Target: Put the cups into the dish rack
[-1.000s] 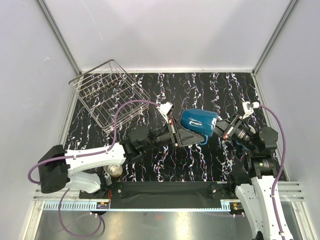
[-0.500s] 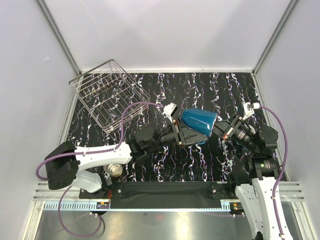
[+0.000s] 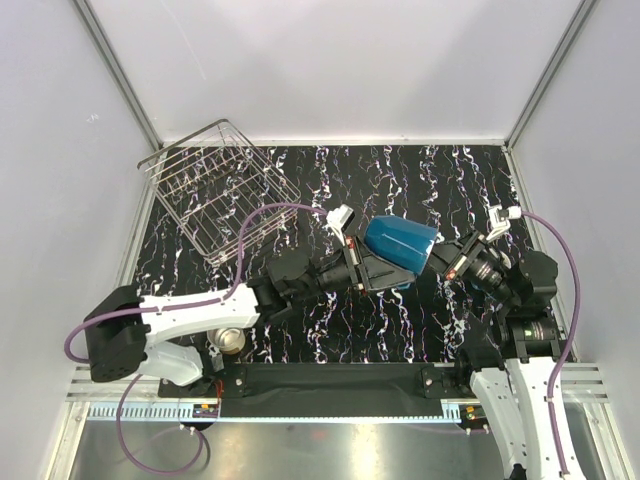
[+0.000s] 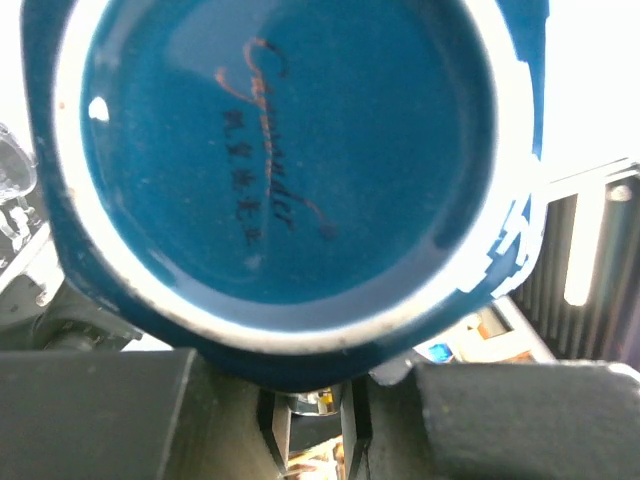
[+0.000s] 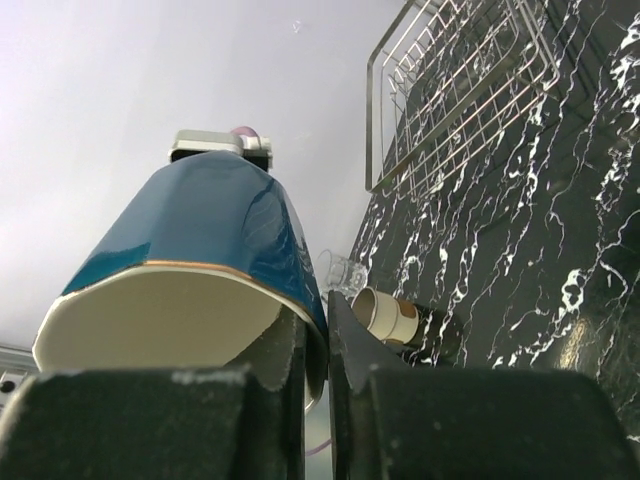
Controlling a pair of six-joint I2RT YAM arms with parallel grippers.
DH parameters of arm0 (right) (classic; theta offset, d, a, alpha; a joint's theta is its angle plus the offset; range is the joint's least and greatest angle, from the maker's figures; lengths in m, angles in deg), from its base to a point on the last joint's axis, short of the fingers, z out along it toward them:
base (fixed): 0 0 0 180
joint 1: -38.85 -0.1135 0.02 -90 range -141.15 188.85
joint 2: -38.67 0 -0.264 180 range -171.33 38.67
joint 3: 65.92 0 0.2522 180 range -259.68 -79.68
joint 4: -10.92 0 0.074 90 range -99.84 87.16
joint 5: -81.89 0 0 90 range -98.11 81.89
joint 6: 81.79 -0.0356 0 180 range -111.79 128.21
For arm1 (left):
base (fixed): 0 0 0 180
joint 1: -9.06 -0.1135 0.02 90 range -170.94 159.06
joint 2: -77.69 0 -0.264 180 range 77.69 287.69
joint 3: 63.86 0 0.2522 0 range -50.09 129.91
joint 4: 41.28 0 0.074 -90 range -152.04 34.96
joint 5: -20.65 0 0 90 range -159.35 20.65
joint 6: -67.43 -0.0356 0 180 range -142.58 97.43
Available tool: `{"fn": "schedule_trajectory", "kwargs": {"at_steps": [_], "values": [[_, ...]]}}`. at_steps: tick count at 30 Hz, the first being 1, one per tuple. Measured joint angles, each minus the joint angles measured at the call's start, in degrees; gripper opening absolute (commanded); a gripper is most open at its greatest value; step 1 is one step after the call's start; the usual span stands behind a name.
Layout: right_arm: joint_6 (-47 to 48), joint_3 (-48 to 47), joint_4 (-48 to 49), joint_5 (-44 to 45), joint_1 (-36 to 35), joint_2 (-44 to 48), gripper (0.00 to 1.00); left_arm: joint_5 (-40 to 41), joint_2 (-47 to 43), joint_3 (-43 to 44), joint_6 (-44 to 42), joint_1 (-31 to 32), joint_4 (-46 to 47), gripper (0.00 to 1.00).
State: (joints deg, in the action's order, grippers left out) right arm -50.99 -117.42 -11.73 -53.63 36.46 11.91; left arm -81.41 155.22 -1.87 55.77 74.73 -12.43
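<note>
A dark blue cup [image 3: 400, 243] with a cream inside hangs on its side above the table's middle, held between both arms. My right gripper [image 3: 440, 262] is shut on its rim, one finger inside and one outside the wall [image 5: 318, 330]. My left gripper [image 3: 362, 268] is at the cup's base, which fills the left wrist view [image 4: 280, 150]. Its jaws [image 4: 310, 410] are drawn close on the cup's lower edge. The dish rack [image 3: 215, 190] stands tilted at the far left, with no cup in it. A beige cup [image 5: 385, 315] stands upright beside a clear glass [image 5: 340, 268].
The beige cup [image 3: 232, 340] stands close to the left arm's base at the near edge. White walls enclose the black marbled table [image 3: 400, 170] on three sides. A purple cable [image 3: 260, 215] loops from the left wrist over the rack's near corner.
My left arm has pushed right against the cup's base, its jaws widening and then narrowing on it. The cup has shifted slightly right. The right gripper kept its hold.
</note>
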Motion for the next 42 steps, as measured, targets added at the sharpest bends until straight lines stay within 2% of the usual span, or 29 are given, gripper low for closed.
{"fn": "schedule_trajectory", "kwargs": {"at_steps": [2,4,5,6,9,10,13,18,20,26,29,36,42], "values": [[0.44,-0.44,-1.18,-0.61,-0.20,0.02,0.01,0.02,-1.51,0.39,-1.68,0.26,-3.39,0.00],[0.48,-0.52,-1.51,-1.31,-0.66,0.02,0.04,0.11,-3.52,0.63,-3.74,0.59,-7.21,0.00],[0.46,-0.52,-1.64,-2.05,-1.01,0.00,0.27,0.09,-4.52,0.63,-4.76,0.74,-8.98,0.00],[0.28,-0.50,-1.70,-2.34,-1.31,-0.02,0.40,0.09,-5.44,0.63,-5.75,0.90,-10.54,0.00],[1.42,-0.57,-3.39,-2.12,-1.38,0.22,0.63,2.03,-8.85,0.72,-12.09,0.35,-19.67,0.00],[1.95,-0.61,-4.09,-1.79,-1.11,0.20,0.68,3.30,-9.94,0.81,-13.92,-0.48,-22.75,0.00],[4.57,-1.84,-8.81,0.74,-1.14,-0.02,0.73,6.86,-13.11,0.83,-18.78,-2.56,-31.50,0.00],[9.46,-4.63,-16.87,5.90,-1.14,-0.28,0.74,12.31,-19.93,1.31,-27.19,-6.75,-47.30,0.00],[10.71,-4.72,-19.19,7.34,-1.14,-0.24,0.74,13.68,-22.23,2.80,-30.95,-10.19,-54.90,0.00],[12.94,-4.68,-23.28,10.05,-1.14,0.46,0.74,21.42,-23.93,9.62,-40.22,-26.58,-69.92,0.00],[13.64,-4.68,-24.30,10.51,-1.14,0.48,0.74,25.09,-20.48,14.01,-43.82,-32.81,-74.71,0.00],[15.82,-4.85,-27.54,11.30,-1.14,0.50,0.75,32.85,-5.14,22.36,-49.22,-46.05,-77.24,0.00],[16.76,-6.08,-30.49,11.72,-1.14,0.98,0.75,36.59,9.60,29.09,-52.96,-51.39,-75.25,0.00]]}}
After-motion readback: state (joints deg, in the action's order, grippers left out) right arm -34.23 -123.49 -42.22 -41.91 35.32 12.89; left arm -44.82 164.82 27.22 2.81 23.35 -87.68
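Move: The left hand already grips the blue cup's handle, the cup's middle some 5 cm ahead, 2 cm right and slightly above; the dish rack lies about 32 cm ahead, 39 cm left and 30 cm below. The cream cup is about 35 cm left, 2 cm back and 32 cm below. From the right hand, still pinching the rim, the blue cup's middle is about 3 cm ahead and 6 cm left, the rack about 25 cm ahead, 44 cm left and 27 cm below. Right fingers release the rim; left swings the blue cup some 50 cm left-forward, lowering and tilting fingers down. ##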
